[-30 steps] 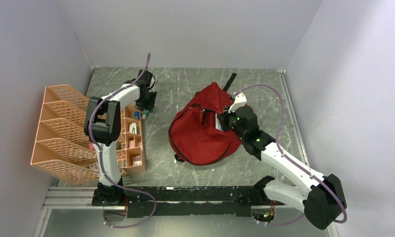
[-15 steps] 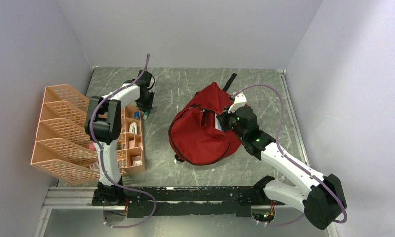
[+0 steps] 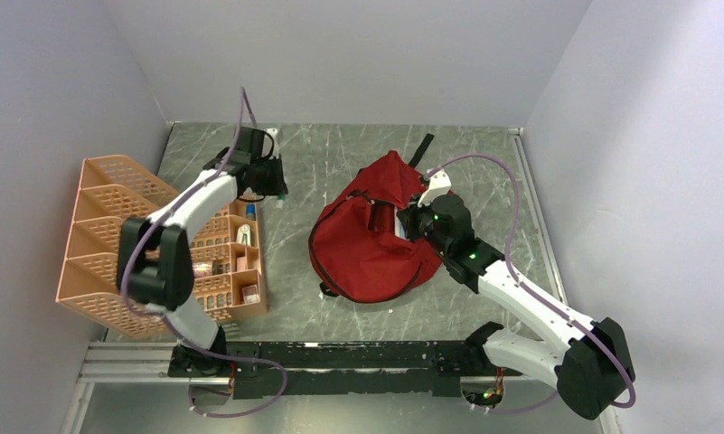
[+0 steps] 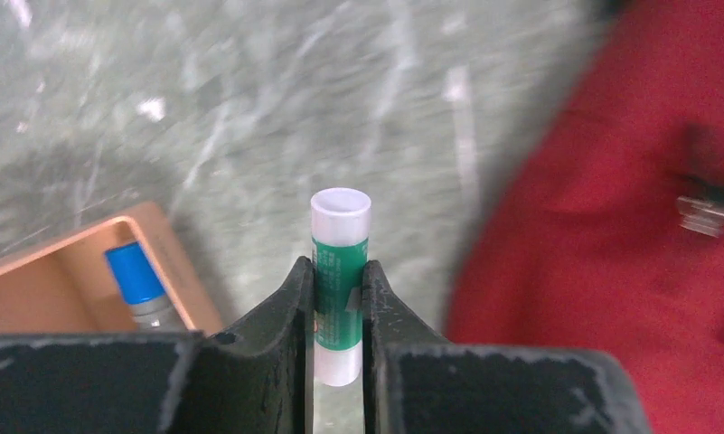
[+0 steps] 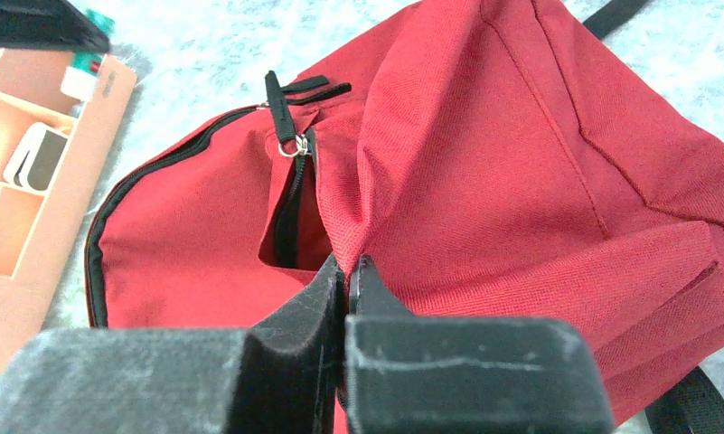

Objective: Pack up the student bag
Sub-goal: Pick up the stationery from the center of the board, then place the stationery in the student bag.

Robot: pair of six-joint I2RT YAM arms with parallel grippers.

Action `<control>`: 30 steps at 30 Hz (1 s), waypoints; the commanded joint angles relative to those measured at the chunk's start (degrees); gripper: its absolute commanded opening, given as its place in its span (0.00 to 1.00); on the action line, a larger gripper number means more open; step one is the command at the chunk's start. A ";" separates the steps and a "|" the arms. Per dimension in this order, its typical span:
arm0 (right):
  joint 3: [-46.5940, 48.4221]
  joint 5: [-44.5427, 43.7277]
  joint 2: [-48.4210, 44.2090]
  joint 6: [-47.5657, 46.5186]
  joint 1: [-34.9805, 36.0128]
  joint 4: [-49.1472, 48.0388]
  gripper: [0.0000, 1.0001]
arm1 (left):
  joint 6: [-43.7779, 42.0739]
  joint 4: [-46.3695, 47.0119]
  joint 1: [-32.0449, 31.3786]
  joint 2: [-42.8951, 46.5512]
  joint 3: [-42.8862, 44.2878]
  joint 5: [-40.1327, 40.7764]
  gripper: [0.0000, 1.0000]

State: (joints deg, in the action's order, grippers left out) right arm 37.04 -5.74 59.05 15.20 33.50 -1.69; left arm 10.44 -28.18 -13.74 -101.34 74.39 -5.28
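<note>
The red student bag (image 3: 376, 235) lies in the middle of the table, its black zipper partly open. It fills the right wrist view (image 5: 521, 163) and shows at the right of the left wrist view (image 4: 629, 226). My right gripper (image 3: 410, 222) (image 5: 347, 269) is shut on a fold of the bag's fabric beside the zipper opening (image 5: 290, 208). My left gripper (image 3: 278, 188) (image 4: 339, 280) is shut on a green and white glue stick (image 4: 340, 271), held above the table between the organiser and the bag.
An orange plastic mesh organiser (image 3: 114, 235) stands at the left, with small compartments (image 3: 240, 262) holding stationery. A blue-capped tube (image 4: 139, 282) stands in its corner compartment. A black bag strap (image 3: 421, 149) trails toward the back wall.
My left gripper has lifted the glue stick from beside the organiser and swung up and slightly right. The right arm and bag have not moved.
</note>
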 commanded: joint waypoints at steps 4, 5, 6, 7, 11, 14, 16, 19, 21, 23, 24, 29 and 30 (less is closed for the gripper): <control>0.77 1.68 0.06 1.04 0.85 -1.17 0.00 | 11.36 21.71 -9.14 19.22 -12.68 -10.97 0.05; 0.76 1.57 0.07 1.03 0.88 -1.43 0.00 | 13.40 24.46 -10.43 21.10 -14.73 -11.61 0.05; 0.76 1.45 0.07 1.06 0.87 -1.66 0.00 | 15.71 27.21 -11.62 22.95 -17.15 -12.02 0.05; 0.77 1.41 0.12 1.12 0.86 -1.90 0.00 | 18.07 31.29 -12.94 24.46 -19.46 -12.32 0.05; 0.61 1.61 0.25 2.03 0.90 -2.96 0.00 | 24.43 42.24 -19.16 27.54 -26.17 -11.81 0.05; 0.29 2.91 0.45 2.49 0.86 -3.69 0.00 | 25.00 42.34 -23.53 26.99 -27.99 -9.30 0.05; 0.01 3.41 0.59 2.90 0.92 -3.84 0.00 | 26.45 45.19 -25.72 26.66 -30.03 -9.64 0.05; -0.12 3.38 0.63 3.18 0.86 -3.93 0.00 | 28.01 50.20 -29.77 25.38 -32.32 -9.45 0.05; -0.19 3.28 0.55 3.17 0.87 -3.93 0.00 | 28.29 51.71 -32.11 23.04 -31.67 -9.22 0.05; -0.12 3.27 0.46 3.14 0.92 -3.84 0.00 | 28.82 52.71 -33.67 20.16 -30.20 -9.14 0.05; -0.08 3.32 0.46 3.16 0.85 -3.77 0.00 | 29.29 53.35 -34.11 18.56 -29.43 -9.20 0.05; -0.03 3.82 0.19 3.16 0.86 -3.51 0.00 | 33.46 55.09 -34.75 11.45 -26.04 -6.33 0.05; 0.01 4.01 0.19 3.19 0.87 -3.42 0.00 | 33.91 55.90 -34.82 10.16 -25.21 -6.06 0.05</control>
State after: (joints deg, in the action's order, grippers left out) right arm 37.04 -5.26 59.99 16.91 33.50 -2.74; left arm 40.99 21.69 -48.31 -87.77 45.23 -14.55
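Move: The left hand already holds the green marker; the red bag's opening lies about 28 cm to its right, 11 cm back and slightly higher. Pens already in the opening sit some 31 cm right and 11 cm back; the blue-capped stick in the organizer is about 9 cm left, level, and 5 cm below. From the right hand, still pinching the bag's edge, the opening is about 5 cm left, 3 cm ahead and 5 cm lower. Rising, then dipping, the left hand carries the marker about 25 cm right and 17 back, towards the pinched opening. ##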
